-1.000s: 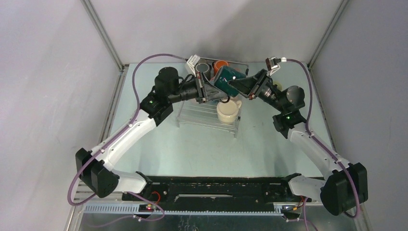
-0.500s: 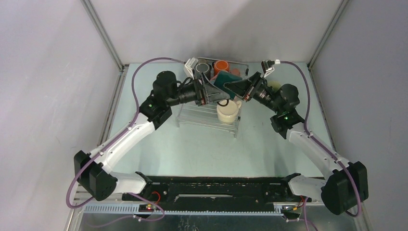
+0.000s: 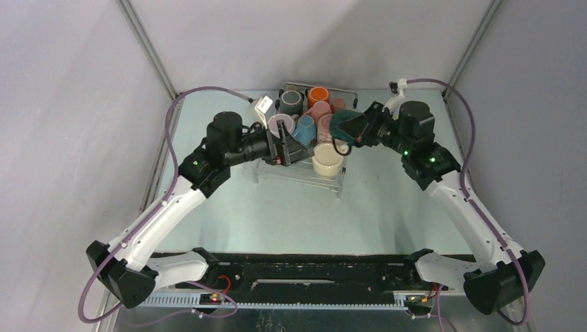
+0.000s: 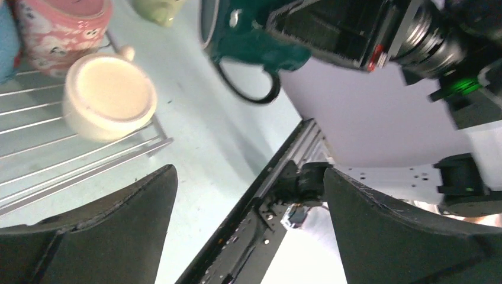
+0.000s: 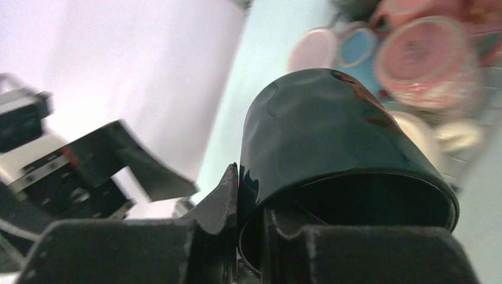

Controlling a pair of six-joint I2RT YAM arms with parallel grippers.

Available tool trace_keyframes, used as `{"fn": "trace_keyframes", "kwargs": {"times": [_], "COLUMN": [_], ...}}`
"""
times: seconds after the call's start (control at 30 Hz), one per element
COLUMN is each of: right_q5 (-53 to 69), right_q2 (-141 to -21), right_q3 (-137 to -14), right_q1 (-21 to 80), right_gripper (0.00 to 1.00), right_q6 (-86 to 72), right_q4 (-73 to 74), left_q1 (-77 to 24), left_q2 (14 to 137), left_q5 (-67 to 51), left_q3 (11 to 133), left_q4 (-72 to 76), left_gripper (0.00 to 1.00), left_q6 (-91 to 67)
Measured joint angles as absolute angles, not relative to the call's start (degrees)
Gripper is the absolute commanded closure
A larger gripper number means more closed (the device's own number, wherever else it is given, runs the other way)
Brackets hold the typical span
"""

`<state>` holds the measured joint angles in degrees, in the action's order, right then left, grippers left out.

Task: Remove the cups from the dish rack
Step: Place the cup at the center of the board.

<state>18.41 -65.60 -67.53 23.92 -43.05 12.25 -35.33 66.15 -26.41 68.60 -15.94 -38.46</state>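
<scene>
The dish rack [image 3: 299,173] lies mid-table with an upside-down cream cup [image 3: 327,159] on its right end. Behind it cluster grey [image 3: 291,102], orange [image 3: 318,95], pink [image 3: 320,111], lilac [image 3: 280,124] and blue [image 3: 304,128] cups. My right gripper [image 3: 353,130] is shut on the rim of a teal cup [image 3: 340,126], one finger inside and one outside [image 5: 228,189], holding it in the air right of the cluster. The teal cup [image 5: 331,130] fills the right wrist view. My left gripper [image 3: 294,149] hangs open and empty over the rack, left of the cream cup [image 4: 109,97].
A speckled pink cup [image 4: 59,29] sits on the rack wires [image 4: 59,160] behind the cream one. A pale green cup [image 4: 157,9] stands on the table right of the rack. The black rail [image 3: 311,266] with both arm bases runs along the near edge.
My left gripper has opened, let go of the teal cup and drawn back to the left. The right gripper has shut on the cup's rim and carried it to the right.
</scene>
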Motion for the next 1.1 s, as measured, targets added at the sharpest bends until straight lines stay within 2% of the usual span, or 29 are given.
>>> {"fn": "trace_keyframes", "kwargs": {"times": [0.2,0.27,0.53,0.77,1.1], "right_q5": [12.27,10.15,4.93,1.76,-1.43], "right_q2": [-66.65,-67.72,-76.42,-88.68,-107.04], "right_q3": [-72.18,-72.75,-74.13,-82.02,-101.60], "right_q1": [15.64,9.19,-3.64,-6.59,-9.50], "right_gripper": [1.00,1.00,1.00,1.00,1.00], "right_q6": [-34.24,-31.70,-25.39,-22.28,-19.38], "right_q4": [27.86,31.70,38.87,40.05,44.38], "left_q1": [-35.33,-35.33,-35.46,-35.88,-35.88], "left_q2": [63.90,63.29,60.77,58.76,58.46], "left_q5": [-21.80,-21.04,-20.64,-20.49,-20.12], "left_q3": [68.64,68.64,68.55,66.83,66.19], "left_q4": [-24.34,-26.00,-27.90,-28.16,-28.49], "left_gripper": [0.00,0.00,0.00,0.00,0.00], "left_q6": [-30.85,-29.15,-25.34,-23.38,-21.76]}}
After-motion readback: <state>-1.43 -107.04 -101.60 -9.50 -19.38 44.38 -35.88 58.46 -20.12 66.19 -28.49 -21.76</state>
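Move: The right hand already holds the dark green cup; it is going to open board right of the light green cup, about 24 cm ahead, 32 cm right and 32 cm below. The light green cup stands some 25 cm ahead, 21 cm right; the cream pot about 11 cm ahead, 8 cm left; the patterned pink mug 22 cm ahead, 6 cm left, all well below. From the left hand the open spot lies roughly 31 cm ahead, 48 cm right, 31 cm below. Keeping its pinch on the dark green cup's wall, the right hand swings right about 30 cm, away from the rack, sinking and reaching forward some 16 cm each; the forward reach mostly comes late. It turns about 50 degrees clockwise while the fingers tip steeply down. The empty left hand, still open, draws off left and down a few centimetres. ##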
